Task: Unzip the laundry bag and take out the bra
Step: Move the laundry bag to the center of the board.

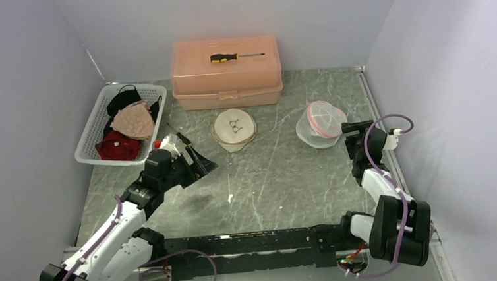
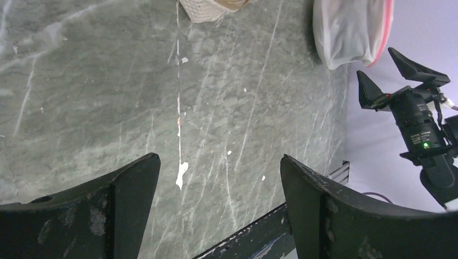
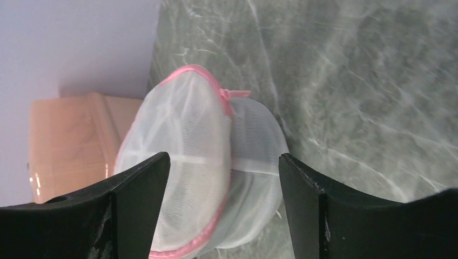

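The laundry bag (image 1: 322, 123) is a white mesh dome with a pink zip edge, standing at the right of the table. In the right wrist view the laundry bag (image 3: 200, 162) fills the gap between my fingers, its pink zip pull on top. My right gripper (image 3: 224, 155) is open just short of it, at its right side (image 1: 349, 131). Its contents do not show, so the bra is hidden. My left gripper (image 2: 219, 157) is open over bare table, at the left (image 1: 198, 160). The left wrist view also shows the bag (image 2: 351, 29) and the right gripper (image 2: 375, 62).
A white basket (image 1: 90, 135) at the back left holds beige, black and red garments. A pink lidded box (image 1: 227, 76) with a screwdriver (image 1: 235, 57) on top stands at the back. A round beige item (image 1: 234, 128) lies in front of it. Walls close both sides.
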Robot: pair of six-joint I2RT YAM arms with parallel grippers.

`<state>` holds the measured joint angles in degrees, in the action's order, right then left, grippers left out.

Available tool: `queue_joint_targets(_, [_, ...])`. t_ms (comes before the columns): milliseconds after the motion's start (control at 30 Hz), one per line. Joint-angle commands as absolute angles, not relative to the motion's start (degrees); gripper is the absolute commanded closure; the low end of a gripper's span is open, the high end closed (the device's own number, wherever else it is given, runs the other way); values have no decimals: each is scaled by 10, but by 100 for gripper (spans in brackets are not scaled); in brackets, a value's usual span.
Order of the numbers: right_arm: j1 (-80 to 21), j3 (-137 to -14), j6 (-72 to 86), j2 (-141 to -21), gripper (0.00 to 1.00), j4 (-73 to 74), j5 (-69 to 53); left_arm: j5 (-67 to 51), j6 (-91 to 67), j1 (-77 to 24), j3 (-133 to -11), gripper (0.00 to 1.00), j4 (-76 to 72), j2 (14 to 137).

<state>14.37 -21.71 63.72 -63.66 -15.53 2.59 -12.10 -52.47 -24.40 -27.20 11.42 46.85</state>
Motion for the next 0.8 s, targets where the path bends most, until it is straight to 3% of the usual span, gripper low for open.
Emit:
queue_joint_targets(0, [147,-211,640,-661,24,-281,2,-137,-525,-243,-276,13,81,456])
queue_joint_targets(300, [147,-235,628,-733,46,-292,-33,-130,-514,-244,-277,13,92,462])
queue_joint_targets(500, [147,-217,613,-717,71,-318,-42,-123,-518,-243,-270,13,103,458])
queue_joint_targets(667, [145,-212,593,-671,100,-305,-70,-115,-522,-243,-268,14,113,443])
queue_joint_targets(767, [128,-213,581,-607,100,-275,-72,-111,-521,-243,-278,14,122,442])
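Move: The clear laundry bag with the pink zip stands close by the right hand: its middle is about 7 cm ahead, 7 cm to the left and some 4 cm below. The round bag with the glasses print is also roughly 7 cm ahead but 36 cm to the left, and the orange box's middle is about 24 cm ahead and 38 cm left. From the left hand the clear laundry bag lies some 18 cm ahead and 41 cm to the right, about 8 cm lower. The right hand eases about 2 cm forward and slightly left towards the near right edge of the clear laundry bag, dipping roughly 1 cm as its wide-open fingers close until practically shut and pinch the mesh there. Still closing, it turns back up and rises about 3 cm from its lowest point while drifting left, with the wrist swinging some 10 degrees counter-clockwise and tipping up a little. ##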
